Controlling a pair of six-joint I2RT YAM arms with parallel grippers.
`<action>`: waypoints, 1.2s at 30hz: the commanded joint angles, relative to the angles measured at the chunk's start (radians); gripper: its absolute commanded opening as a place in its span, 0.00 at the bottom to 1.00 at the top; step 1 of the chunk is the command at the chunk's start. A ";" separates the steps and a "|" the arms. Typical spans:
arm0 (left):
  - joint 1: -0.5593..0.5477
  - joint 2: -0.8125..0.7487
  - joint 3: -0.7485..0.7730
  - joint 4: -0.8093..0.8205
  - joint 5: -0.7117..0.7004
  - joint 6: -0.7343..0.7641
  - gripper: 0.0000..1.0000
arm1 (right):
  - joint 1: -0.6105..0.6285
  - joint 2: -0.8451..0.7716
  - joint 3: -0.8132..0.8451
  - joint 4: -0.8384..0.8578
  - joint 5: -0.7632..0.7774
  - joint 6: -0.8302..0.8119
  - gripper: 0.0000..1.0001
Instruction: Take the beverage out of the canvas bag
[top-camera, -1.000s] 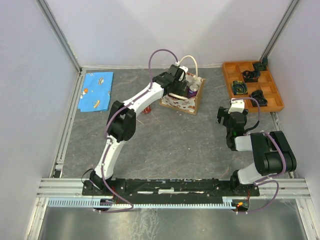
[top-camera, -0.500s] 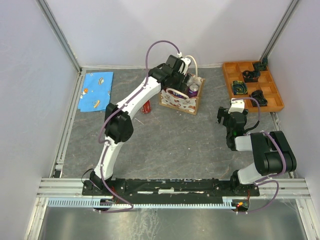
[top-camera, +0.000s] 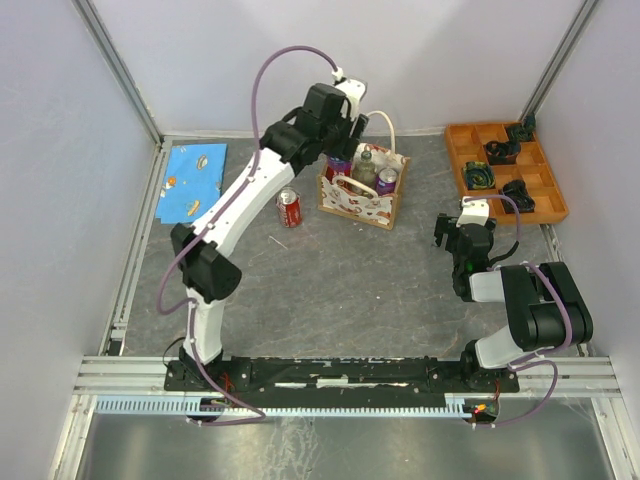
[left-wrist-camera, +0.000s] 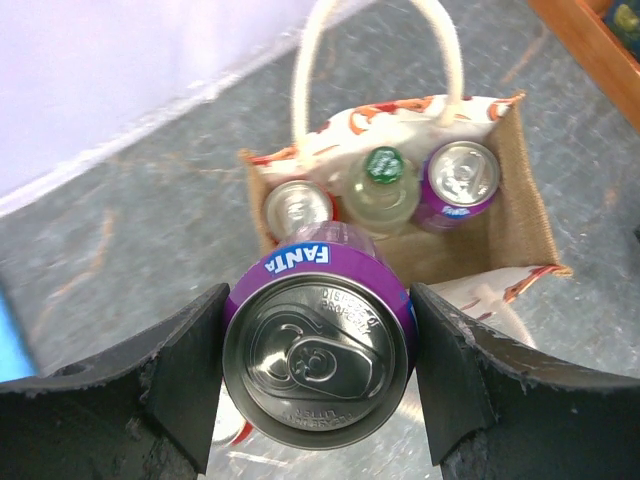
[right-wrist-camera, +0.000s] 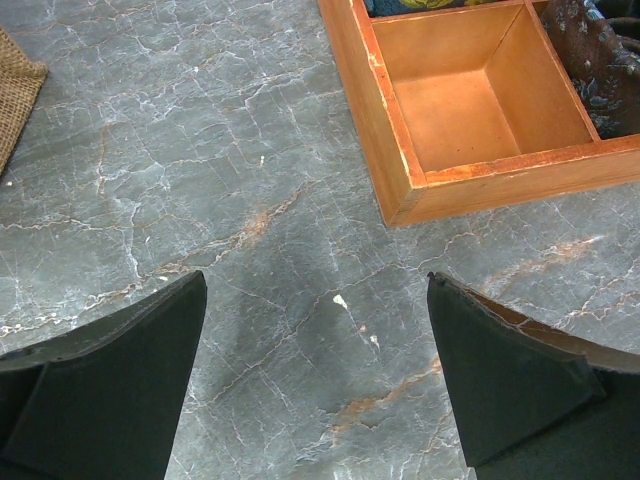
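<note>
My left gripper (left-wrist-camera: 318, 300) is shut on a purple Fanta can (left-wrist-camera: 318, 360), which it holds upright by the sides, high above the near left part of the canvas bag (left-wrist-camera: 520, 190). The top view shows that gripper (top-camera: 341, 158) raised over the bag (top-camera: 362, 205). Inside the bag stand a silver-topped can (left-wrist-camera: 297, 207), a green-capped bottle (left-wrist-camera: 381, 188) and another purple can (left-wrist-camera: 460, 177). A cream handle (left-wrist-camera: 445, 50) loops up behind them. My right gripper (right-wrist-camera: 315, 330) is open over bare table, well to the right of the bag (top-camera: 462, 238).
A red can (top-camera: 289, 208) stands on the table left of the bag. A blue cloth (top-camera: 192, 182) lies at the far left. The orange compartment tray (top-camera: 462, 165) with dark parts sits at the back right, and its corner (right-wrist-camera: 400, 190) is close ahead of my right gripper.
The left arm has risen from inside the bag, lifting the purple can up and clear of the bag's rim. The red can, partly hidden behind the arm before, now shows in full. The right arm is still.
</note>
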 joint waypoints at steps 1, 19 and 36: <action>0.004 -0.187 -0.049 0.129 -0.206 0.088 0.03 | 0.000 0.000 0.029 0.022 -0.006 -0.013 0.99; 0.282 -0.566 -0.795 0.390 -0.245 -0.108 0.03 | 0.001 0.000 0.029 0.022 -0.006 -0.013 0.99; 0.380 -0.530 -1.154 0.680 -0.119 -0.285 0.03 | 0.000 0.000 0.029 0.023 -0.006 -0.014 0.99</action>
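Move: The left hand already holds the purple Fanta can above the bag; the bare table beside the Coke can lies about 25 cm left, 6 cm back and 29 cm below. The Coke can stands some 14 cm left and 6 cm back, the canvas bag about 7 cm right and 4 cm ahead, the blue cloth roughly 39 cm left and 3 cm ahead. From the idle right hand that spot is about 57 cm left and 2 cm ahead. Left hand swings the held Fanta 25 cm left past the Coke, rising slightly, then sinking about 20 cm. ##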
